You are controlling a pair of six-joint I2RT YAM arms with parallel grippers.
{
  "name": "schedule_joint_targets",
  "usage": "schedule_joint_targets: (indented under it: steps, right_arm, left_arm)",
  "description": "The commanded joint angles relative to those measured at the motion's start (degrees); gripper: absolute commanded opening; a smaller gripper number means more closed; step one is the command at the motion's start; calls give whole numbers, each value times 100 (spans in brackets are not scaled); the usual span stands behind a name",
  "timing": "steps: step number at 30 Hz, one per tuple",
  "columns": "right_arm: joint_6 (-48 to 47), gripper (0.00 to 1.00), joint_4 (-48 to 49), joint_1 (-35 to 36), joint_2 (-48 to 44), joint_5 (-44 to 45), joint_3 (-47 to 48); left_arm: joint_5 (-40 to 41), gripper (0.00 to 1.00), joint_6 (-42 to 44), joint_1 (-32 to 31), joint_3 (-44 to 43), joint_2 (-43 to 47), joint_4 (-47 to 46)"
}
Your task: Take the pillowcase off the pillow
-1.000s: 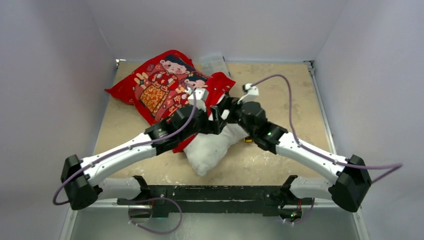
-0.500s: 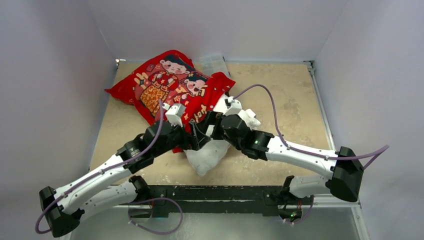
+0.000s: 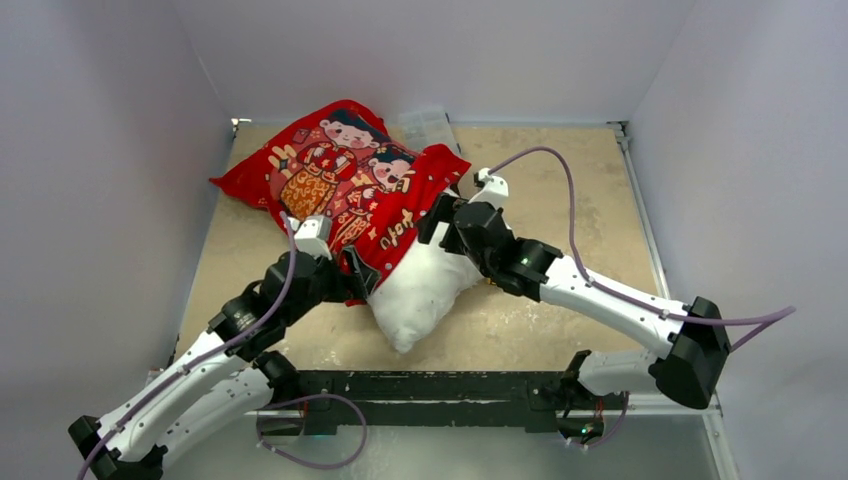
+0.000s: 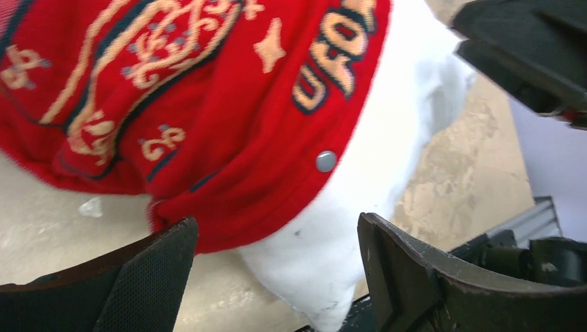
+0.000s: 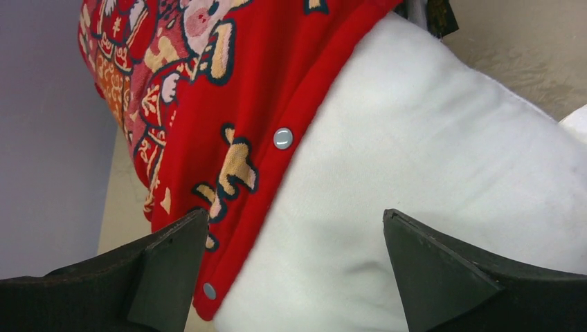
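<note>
The red pillowcase (image 3: 335, 180) with its cartoon children still covers the far part of the white pillow (image 3: 420, 290), whose near end sticks out bare towards the arms. My left gripper (image 3: 358, 277) is open and empty at the pillowcase's near left hem. In the left wrist view the gripper (image 4: 275, 232) frames the pillowcase hem (image 4: 228, 138), a snap button (image 4: 325, 160) and the pillow (image 4: 387, 159). My right gripper (image 3: 442, 220) is open and empty over the hem on the right. In the right wrist view the gripper (image 5: 296, 220) hovers above the pillow (image 5: 429, 145) and the pillowcase (image 5: 235, 76).
A clear plastic piece (image 3: 425, 125) lies at the back edge behind the pillowcase. A small yellow object (image 3: 494, 281) peeks out under the right arm. Grey walls close in on the left, back and right. A black frame (image 3: 430, 385) runs along the near edge.
The left arm has pulled back towards the near left and the right gripper has moved back to the right. The grippers have parted, and more bare white pillow shows between them.
</note>
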State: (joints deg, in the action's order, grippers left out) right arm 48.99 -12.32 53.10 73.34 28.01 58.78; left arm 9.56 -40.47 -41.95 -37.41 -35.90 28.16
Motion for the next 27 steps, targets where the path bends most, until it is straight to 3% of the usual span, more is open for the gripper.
schedule_joint_targets:
  steps: [1,7,14,27]
  right_arm:
    - [-617,99,-114,1,-163,123,264]
    - [-643,99,-626,388,-238,-511,185]
    - [-141,99,-1201,961,50,-498,134]
    - [113,99,-438,1485,2257,-322,111]
  left_arm:
    - [852,84,-310,13,-384,-227,664]
    - [1873,86,-925,20,-394,-678,834]
    - [2037,88,-1091,56,-197,-879,289]
    - [1860,88,-1166,98,13,-572,405]
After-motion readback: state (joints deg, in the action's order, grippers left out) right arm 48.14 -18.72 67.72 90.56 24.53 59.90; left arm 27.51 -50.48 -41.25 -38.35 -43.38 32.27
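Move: The pillow's bare near end is where the open right hand is going: about 10 cm back, 5 cm left and some 16 cm below it. From that hand the pillowcase's near corner lies roughly 9 cm back and 14 cm left, and its far corner some 18 cm ahead and 6 cm right. The open left hand has the near corner about 2 cm to its left, neither ahead nor back, and 14 cm down; the pillow's bare end is 8 cm right and 2 cm back. The pillow's bare near end is approached by the right hand, which first draws back and left over it, then plunges with fingers wide open, about 13 cm down in all, tipping downwards and swinging counter-clockwise until its fingertips press into the white cloth. The left hand, still open, shifts about 5 cm left and forward over the pillowcase, sinks a little and turns some 20 degrees counter-clockwise, then waits. ##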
